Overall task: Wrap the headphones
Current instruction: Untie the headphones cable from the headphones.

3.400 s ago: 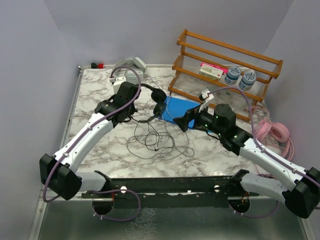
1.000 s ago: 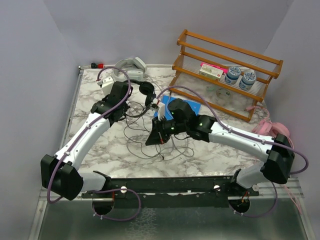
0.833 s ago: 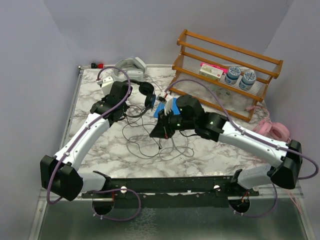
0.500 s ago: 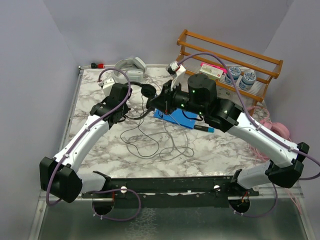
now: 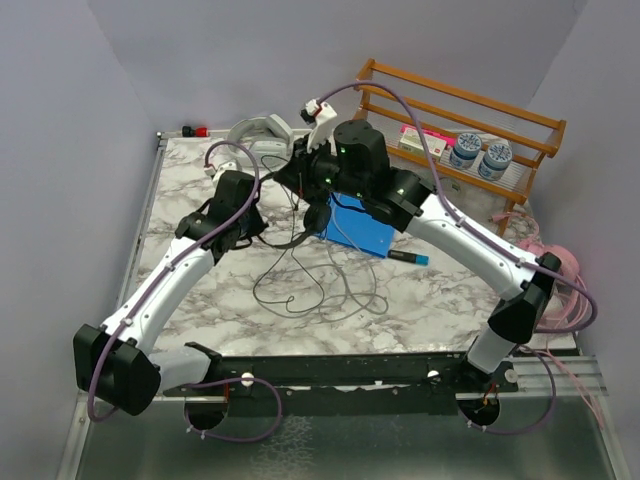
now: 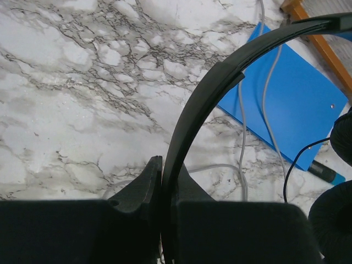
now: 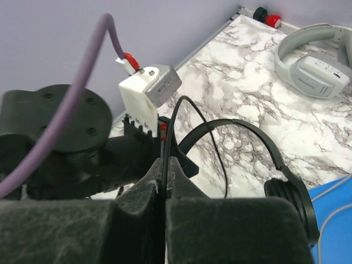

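The small black headphones (image 5: 316,212) hang just above the marble table. My left gripper (image 5: 254,228) is shut on their headband (image 6: 204,102), which runs up out of the left gripper (image 6: 165,166) in the left wrist view. Their thin black cable (image 7: 171,124) is pinched in my right gripper (image 7: 165,163), which is shut. That right gripper (image 5: 291,179) is raised behind the black headphones (image 7: 248,130). Loose cable loops (image 5: 312,287) lie on the table. The grey-white headphones (image 5: 262,130) rest at the back. The pink headphones (image 5: 560,266) lie at the right edge.
A blue flat box (image 5: 356,226) lies mid-table under my right arm, with a dark pen (image 5: 405,257) beside it. A wooden rack (image 5: 455,115) with jars and a small box stands at the back right. A grey cable (image 6: 242,129) crosses the blue box (image 6: 294,102).
My right arm has swung from the table's middle up and back to the left, carrying the black cable above the headphones. The left gripper kept its hold on the headband and stayed about where it was.
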Robot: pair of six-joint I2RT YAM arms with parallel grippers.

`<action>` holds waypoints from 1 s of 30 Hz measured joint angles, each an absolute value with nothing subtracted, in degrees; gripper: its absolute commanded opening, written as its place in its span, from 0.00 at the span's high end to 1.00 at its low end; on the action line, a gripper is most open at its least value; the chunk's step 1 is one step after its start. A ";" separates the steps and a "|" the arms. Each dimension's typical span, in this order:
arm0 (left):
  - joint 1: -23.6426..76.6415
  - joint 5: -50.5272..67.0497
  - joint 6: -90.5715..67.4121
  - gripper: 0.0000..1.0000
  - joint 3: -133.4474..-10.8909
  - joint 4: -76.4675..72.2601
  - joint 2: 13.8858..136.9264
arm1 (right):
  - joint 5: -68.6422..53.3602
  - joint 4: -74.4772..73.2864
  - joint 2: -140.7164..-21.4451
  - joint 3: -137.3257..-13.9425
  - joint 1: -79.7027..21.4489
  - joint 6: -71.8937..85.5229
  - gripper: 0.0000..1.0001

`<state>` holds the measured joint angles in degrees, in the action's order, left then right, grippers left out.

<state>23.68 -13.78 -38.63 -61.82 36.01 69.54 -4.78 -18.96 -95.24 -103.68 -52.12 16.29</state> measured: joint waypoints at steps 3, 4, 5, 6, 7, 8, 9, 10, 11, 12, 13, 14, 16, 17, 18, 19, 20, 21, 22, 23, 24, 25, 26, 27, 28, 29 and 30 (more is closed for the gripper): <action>23.68 -12.38 -37.95 1.00 -62.08 36.10 68.79 | -5.26 -17.58 -97.67 -103.68 -52.05 15.92 0.62; 23.68 -11.97 -37.54 1.00 -62.43 36.16 68.71 | -5.48 -17.17 -98.28 -103.68 -52.03 15.77 0.45; 23.68 -11.77 -37.32 1.00 -62.70 36.16 68.71 | -5.69 -16.80 -98.83 -103.66 -52.01 15.75 0.30; 23.68 -11.49 -36.95 1.00 -63.26 36.34 68.71 | -5.85 -16.43 -99.26 -103.66 -51.99 15.53 0.23; 23.68 -11.22 -36.73 1.00 -63.83 36.53 68.71 | -6.09 -16.27 -99.55 -103.66 -51.99 15.46 0.20; 23.68 -10.94 -36.12 1.00 -64.79 36.99 68.71 | -6.13 -16.14 -99.68 -103.66 -51.88 15.14 0.19; 23.68 -10.76 -35.79 1.00 -65.41 37.30 68.71 | -6.09 -16.03 -99.68 -103.63 -51.77 14.90 0.19; 23.68 -10.57 -35.20 1.00 -66.52 37.89 68.71 | -5.96 -15.97 -99.61 -103.48 -51.72 14.83 0.18; 23.68 -10.48 -34.61 1.00 -67.64 38.35 68.75 | -5.61 -15.73 -99.20 -102.96 -51.72 14.52 0.18; 23.68 -10.48 -34.22 1.00 -68.51 39.00 68.82 | -5.04 -15.53 -98.48 -101.86 -51.72 14.28 0.18; 23.68 -10.48 -33.61 1.00 -69.65 39.55 68.93 | -4.23 -15.42 -97.36 -100.20 -51.72 13.89 0.18; 23.68 -10.50 -33.04 1.00 -70.81 40.05 69.01 | -3.20 -15.31 -95.85 -98.04 -51.72 13.45 0.17; 23.68 -10.50 -32.14 1.00 -72.69 40.91 69.21 | -1.02 -14.92 -92.01 -92.79 -51.72 12.60 0.17; 23.68 -10.52 -31.81 1.00 -73.36 41.30 69.30 | -0.16 -14.41 -89.58 -89.67 -51.72 12.01 0.17; 23.68 -10.55 -31.35 1.00 -74.32 41.93 69.45 | 0.58 -13.41 -86.59 -85.95 -51.72 11.49 0.17; 23.68 -10.55 -30.98 1.00 -74.91 42.35 69.58 | 0.86 -12.32 -83.29 -82.15 -51.72 10.79 0.17; 23.70 -10.55 -30.63 1.00 -75.57 42.92 69.73 | 0.93 -10.92 -79.94 -78.50 -51.72 10.13 0.17; 23.75 -10.52 -30.37 1.00 -75.99 43.18 69.91 | 0.93 -9.39 -76.49 -74.87 -51.70 9.39 0.16; 23.73 -10.55 -29.98 1.00 -76.69 43.72 70.30 | 0.89 -8.01 -73.06 -71.44 -51.66 8.71 0.16; 23.73 -10.52 -29.95 1.00 -77.03 43.94 70.50 | 0.86 -6.72 -69.60 -68.18 -51.57 8.03 0.15; 23.70 -10.52 -29.89 1.00 -77.38 44.07 70.76 | 0.82 -5.56 -66.52 -65.25 -51.51 7.53 0.14; 23.70 -10.52 -29.89 1.00 -77.60 44.05 71.00 | 0.82 -4.40 -63.72 -62.59 -51.48 7.16 0.12; 23.70 -10.52 -29.89 1.00 -77.80 44.18 71.24 | 0.82 -3.42 -61.23 -60.14 -51.48 6.85 0.08; 23.70 -10.50 -29.85 1.00 -78.02 44.42 71.46 | 0.82 -2.31 -59.05 -57.76 -51.48 6.50 0.06; 23.68 -10.46 -29.82 1.00 -78.08 44.51 71.53 | 0.82 -1.37 -57.32 -55.61 -51.46 6.28 0.06; 23.68 -10.46 -29.80 1.00 -78.22 44.88 71.61 | 0.75 -0.34 -55.92 -53.58 -51.46 5.96 0.05; 23.68 -10.41 -29.80 1.00 -78.35 45.21 71.68 | 0.54 0.58 -54.70 -51.46 -51.46 5.85 0.05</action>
<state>23.68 -10.41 -29.80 -78.35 45.21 71.68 0.54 0.58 -54.70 -51.46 -51.46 5.85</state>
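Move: The headphones cable is pinched in the right fingers, right at the hand point. The headband, shut in the left fingers, lies about 18 cm below the right hand, 7 cm to its left and 3 cm ahead; the nearer earcup hangs as low, some 4 cm ahead and 4 cm to its right. The blue folder is roughly 12 cm ahead, 17 cm right and 36 cm below. From the left hand the pinched cable is about 18 cm up, 7 cm right and 3 cm back. The black cable is let go as the right fingers spread wide while still easing a little forward, left and down; the empty right hand then pulls off about 15 cm to the right, also back and slightly down, away from the headband. The left hand keeps its grip on the headband and lifts the headphones about 8 cm. ##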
